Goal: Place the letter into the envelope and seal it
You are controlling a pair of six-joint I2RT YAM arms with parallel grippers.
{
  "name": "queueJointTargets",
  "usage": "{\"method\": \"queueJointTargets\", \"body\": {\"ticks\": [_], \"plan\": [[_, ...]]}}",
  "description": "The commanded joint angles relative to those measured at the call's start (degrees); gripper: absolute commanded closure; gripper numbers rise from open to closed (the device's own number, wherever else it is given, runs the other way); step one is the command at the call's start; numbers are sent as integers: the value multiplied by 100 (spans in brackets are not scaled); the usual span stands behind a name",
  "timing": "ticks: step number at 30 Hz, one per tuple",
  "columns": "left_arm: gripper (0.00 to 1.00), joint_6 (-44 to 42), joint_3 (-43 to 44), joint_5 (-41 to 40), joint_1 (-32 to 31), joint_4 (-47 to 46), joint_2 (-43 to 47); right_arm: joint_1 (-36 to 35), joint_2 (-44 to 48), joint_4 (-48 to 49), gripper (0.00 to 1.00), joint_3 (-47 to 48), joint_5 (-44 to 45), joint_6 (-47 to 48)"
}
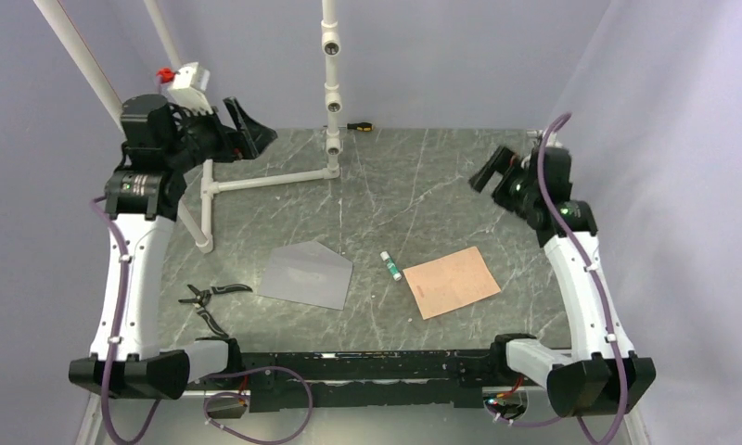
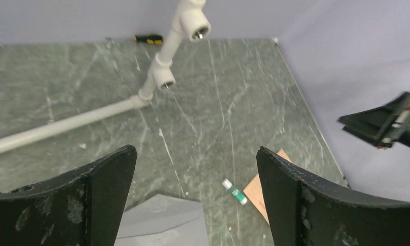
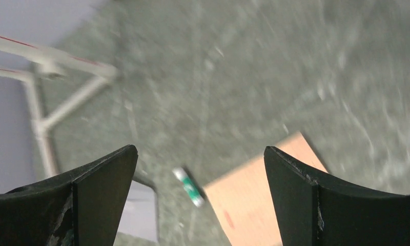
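The tan-orange letter (image 1: 453, 282) lies flat on the marble table, right of centre, and shows again as a corner (image 2: 258, 188) and a wider patch (image 3: 254, 202). The light grey envelope (image 1: 307, 274) lies left of centre with its flap pointing to the far side; part of it shows low in the wrist views (image 2: 164, 225) (image 3: 137, 212). My left gripper (image 1: 247, 130) hangs high at the back left, open and holding nothing (image 2: 197, 154). At the back right, my right gripper (image 1: 490, 169) is raised too, jaws wide apart over the table (image 3: 200, 149).
A green and white glue stick (image 1: 390, 265) lies between envelope and letter. Black-handled pliers (image 1: 205, 295) rest by the left arm. A white pipe frame (image 1: 265, 181) stands at the back left, and a screwdriver (image 1: 358, 126) lies at the far edge. Grey walls enclose the table.
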State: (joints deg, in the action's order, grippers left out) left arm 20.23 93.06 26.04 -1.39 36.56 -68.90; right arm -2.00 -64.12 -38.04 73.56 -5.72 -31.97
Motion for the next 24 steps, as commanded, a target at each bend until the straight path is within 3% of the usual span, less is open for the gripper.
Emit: {"method": "queueJointTargets", "body": {"ticks": [1,6,11,16,24], "plan": [[7,-207,-308,764,-177,-534,-81,170,431,-214,0,-1392,522,-492],[7,-298,-502,-239,-387,-239,-171,984,524,-686,1,-2636,496,-979],[7,-601,-565,-93,-641,-172,-275,1468,889,-788,6,-3701,159,-1434],[7,-670,-428,352,-728,-266,-388,1545,563,-241,27,-4430,-475,-1972],[7,-770,-256,85,-771,-175,-450,1545,247,900,31,-4989,-542,-2263]]}}
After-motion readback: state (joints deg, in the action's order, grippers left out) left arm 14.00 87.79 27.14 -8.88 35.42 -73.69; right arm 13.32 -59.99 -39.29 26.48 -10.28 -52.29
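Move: The letter's middle lies about 12 cm back from the right hand, 6 cm to its left and some 29 cm below. The glue stick is about 17 cm to the left of the letter's middle and 5 cm farther out. The grey envelope lies roughly 41 cm to the left of the letter and 2 cm farther out. From the left hand the letter is some 47 cm to the right, 12 cm back and 42 cm below. Down fast, some 28 cm, and back about 15 cm goes the right hand, bowing right on the way, to the letter's near edge by its right corner. The wrist tips until the fingers point nearly straight down and turns clockwise; the fingers, wide open before, narrow by about a quarter, straddling that edge. The left hand, open, sinks 6 cm and drifts right, staying high. ##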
